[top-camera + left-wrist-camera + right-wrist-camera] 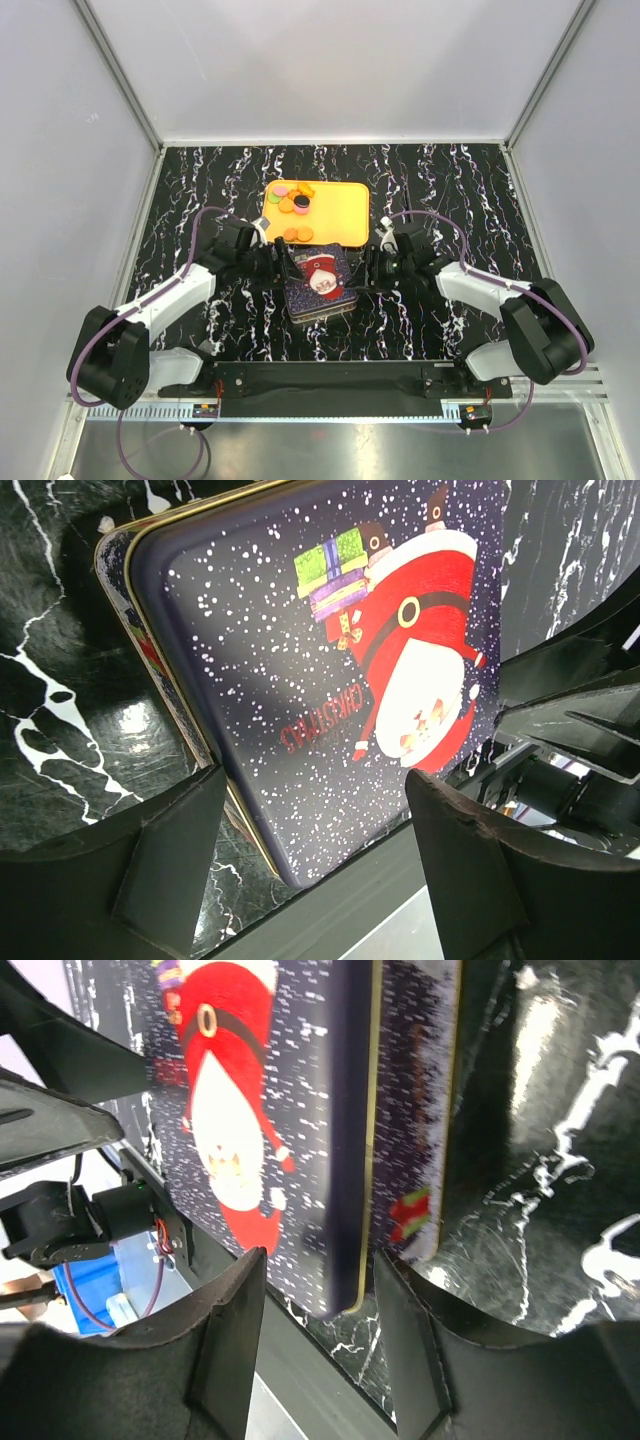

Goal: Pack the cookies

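Observation:
The cookies (pixel 293 201), small orange, black, green and pink discs, lie on the orange tray (pixel 340 215) at the back; two more orange ones (pixel 297 234) sit near its front edge. In front of the tray stands a dark blue Christmas tin with a Santa lid (pixel 322 275). The lid (pixel 300 680) sits askew over the tin's base (pixel 150 650). My left gripper (pixel 285 268) (pixel 310 850) is open, with the lid's corner between its fingers. My right gripper (pixel 362 268) (pixel 315 1330) is open astride the lid's edge (pixel 345 1160), above the base (pixel 415 1110).
The black marbled tabletop (pixel 470 190) is walled in by white panels on three sides. A black rail (pixel 330 380) carrying the arm bases runs along the near edge, in front of the tin.

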Controlling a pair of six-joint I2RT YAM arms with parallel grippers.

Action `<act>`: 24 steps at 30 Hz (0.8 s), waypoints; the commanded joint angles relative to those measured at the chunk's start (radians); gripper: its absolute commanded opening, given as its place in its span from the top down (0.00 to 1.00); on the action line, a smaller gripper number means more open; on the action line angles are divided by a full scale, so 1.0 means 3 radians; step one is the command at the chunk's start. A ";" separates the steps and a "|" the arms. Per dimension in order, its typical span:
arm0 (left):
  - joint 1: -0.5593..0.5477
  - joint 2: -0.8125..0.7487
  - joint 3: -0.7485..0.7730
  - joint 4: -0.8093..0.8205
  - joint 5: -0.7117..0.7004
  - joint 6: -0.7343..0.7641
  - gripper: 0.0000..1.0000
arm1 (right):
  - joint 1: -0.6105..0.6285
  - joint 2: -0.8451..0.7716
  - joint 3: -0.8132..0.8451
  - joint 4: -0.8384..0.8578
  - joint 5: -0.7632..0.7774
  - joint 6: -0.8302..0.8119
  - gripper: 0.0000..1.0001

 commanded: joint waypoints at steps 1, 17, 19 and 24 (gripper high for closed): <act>-0.0022 -0.0003 0.0143 0.0175 0.0186 -0.0054 0.23 | 0.0046 0.0051 0.0060 0.0271 -0.0157 0.0061 0.46; -0.0017 -0.0024 0.0112 0.0124 0.0002 0.0033 0.25 | 0.0086 -0.0424 0.0750 -0.1287 0.1003 -0.0450 0.79; -0.0017 -0.0024 0.0127 0.0114 -0.0024 0.0053 0.25 | 0.0203 -0.0440 0.0974 -0.1573 0.1263 -0.0532 0.87; -0.0017 0.0012 0.0143 0.0119 -0.0019 0.0074 0.25 | 0.0291 -0.0445 0.1114 -0.1718 0.1433 -0.0548 0.93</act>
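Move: The tin's Santa lid is between the grippers. Its middle is about 8 cm left of the right gripper, 2 cm ahead and 1 cm lower, with the lid's right edge already between the open right fingers; from the left gripper it is some 7 cm right, 1 cm ahead and 2 cm down. Two orange cookies lie roughly 11 cm ahead and 13 cm left of the right hand, the yellow tray's middle 16 cm ahead and 9 cm left, both 5 cm lower. Pinch the lid's right edge near its near corner by closing the right fingers from about half open to a third, easing slightly down and right as they shut, then lift about 7 cm with some 3 cm forward, rolling and tilting the wrist some 20 degrees as the lid comes up off the tin. Leave the left gripper where it is, still open at the left side. ##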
